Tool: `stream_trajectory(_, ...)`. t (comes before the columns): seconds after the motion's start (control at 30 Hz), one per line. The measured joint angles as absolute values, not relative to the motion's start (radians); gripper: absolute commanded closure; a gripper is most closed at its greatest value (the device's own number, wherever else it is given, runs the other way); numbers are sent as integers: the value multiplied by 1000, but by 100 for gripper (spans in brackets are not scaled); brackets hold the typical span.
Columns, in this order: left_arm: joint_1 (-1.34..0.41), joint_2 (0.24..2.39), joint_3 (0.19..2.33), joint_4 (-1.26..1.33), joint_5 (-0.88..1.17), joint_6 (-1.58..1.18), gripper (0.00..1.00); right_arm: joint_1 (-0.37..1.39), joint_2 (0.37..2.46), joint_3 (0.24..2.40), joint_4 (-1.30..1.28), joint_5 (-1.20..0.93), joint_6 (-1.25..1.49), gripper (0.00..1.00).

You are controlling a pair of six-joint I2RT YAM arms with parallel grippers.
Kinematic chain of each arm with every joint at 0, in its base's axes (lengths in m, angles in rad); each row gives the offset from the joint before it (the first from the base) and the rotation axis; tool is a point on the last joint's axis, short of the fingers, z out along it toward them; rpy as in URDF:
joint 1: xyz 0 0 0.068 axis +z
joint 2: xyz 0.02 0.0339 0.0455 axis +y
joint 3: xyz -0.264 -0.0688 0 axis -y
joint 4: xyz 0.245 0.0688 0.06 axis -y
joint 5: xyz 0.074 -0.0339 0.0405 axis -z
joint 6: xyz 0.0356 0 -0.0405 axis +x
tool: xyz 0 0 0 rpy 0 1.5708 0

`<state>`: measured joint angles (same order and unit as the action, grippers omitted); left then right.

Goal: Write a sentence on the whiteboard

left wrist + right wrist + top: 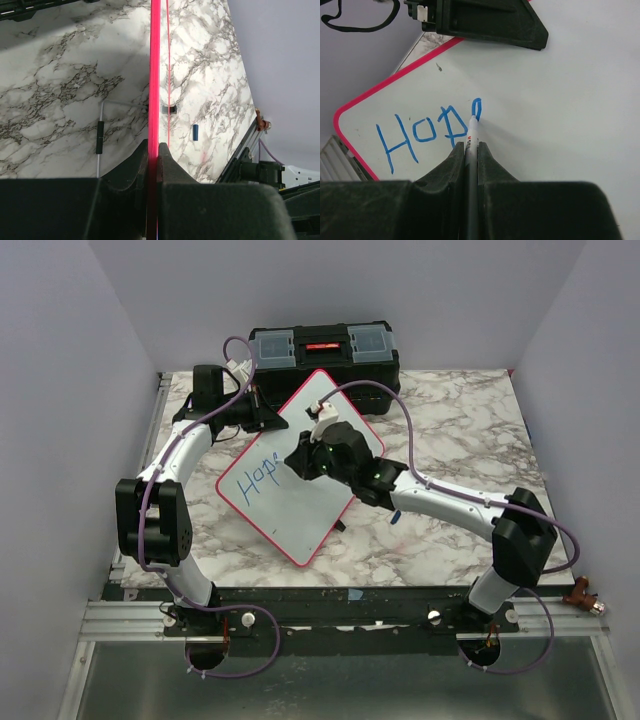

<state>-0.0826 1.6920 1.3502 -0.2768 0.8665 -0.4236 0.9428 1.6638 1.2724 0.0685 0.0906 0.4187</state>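
The whiteboard (290, 502), white with a red-pink frame, stands tilted and turned like a diamond on the marble table. "Hop" (420, 135) and the start of a fourth letter are written on it in blue. My left gripper (272, 420) is shut on the board's upper-left edge. In the left wrist view the red frame (155, 75) runs straight out from between that gripper's (153, 146) jaws. My right gripper (471, 146) is shut on a marker (472, 131), and the marker's tip touches the board at the unfinished blue letter. In the top view the right gripper (300, 462) hovers over the board's middle.
A black toolbox (323, 350) stands behind the board at the table's far edge. A small blue cap (396, 516) lies on the marble (450, 410) right of the board, the same cap (196, 132) showing in the left wrist view. A thin black-and-white rod of the stand shows behind the board.
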Motion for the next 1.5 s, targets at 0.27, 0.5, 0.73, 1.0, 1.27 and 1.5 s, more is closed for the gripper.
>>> stream_trajectory(0.27,-83,1692,1350,-278,865,-424,100,943,1644,1236,68,81,430,99)
stream_trajectory(0.5,-83,1692,1350,-278,865,-424,100,943,1634,1224,52,122,434,99)
stream_trajectory(0.73,-84,1687,1350,-278,865,-423,100,944,1671,1350,-33,249,383,99)
stream_trajectory(1.0,-85,1687,1350,-278,865,-423,100,941,1665,1444,-31,355,302,99)
stream_trajectory(1.27,-85,1687,1350,-278,865,-423,100,935,1618,1354,-20,379,280,99)
stream_trajectory(1.5,-86,1687,1350,-278,865,-423,100,891,1578,1252,-19,299,294,99)
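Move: The marker in the right hand stands at the half-made "e", whose place is some 5 cm ahead of that hand, 6 cm to its left and 3 cm below. The "p" sits about 2 cm farther back and 2 cm farther left than the "e". The blank whiteboard next in line lies roughly 10 cm ahead of the right hand, straight ahead and slightly below. From the left hand, which grips the board's edge, the "e" is about 6 cm back, 1 cm right and 6 cm down. With the marker tip on the whiteboard, the right hand sweeps back and down about 1 cm, then curves right for the tail of the "e". It then lifts off, going up some 7 cm and forward while the wrist turns clockwise and tips up about 10 degrees, and swings right and back down over the blank board past the letter. The marker stays gripped; the left hand keeps hold of the edge. ##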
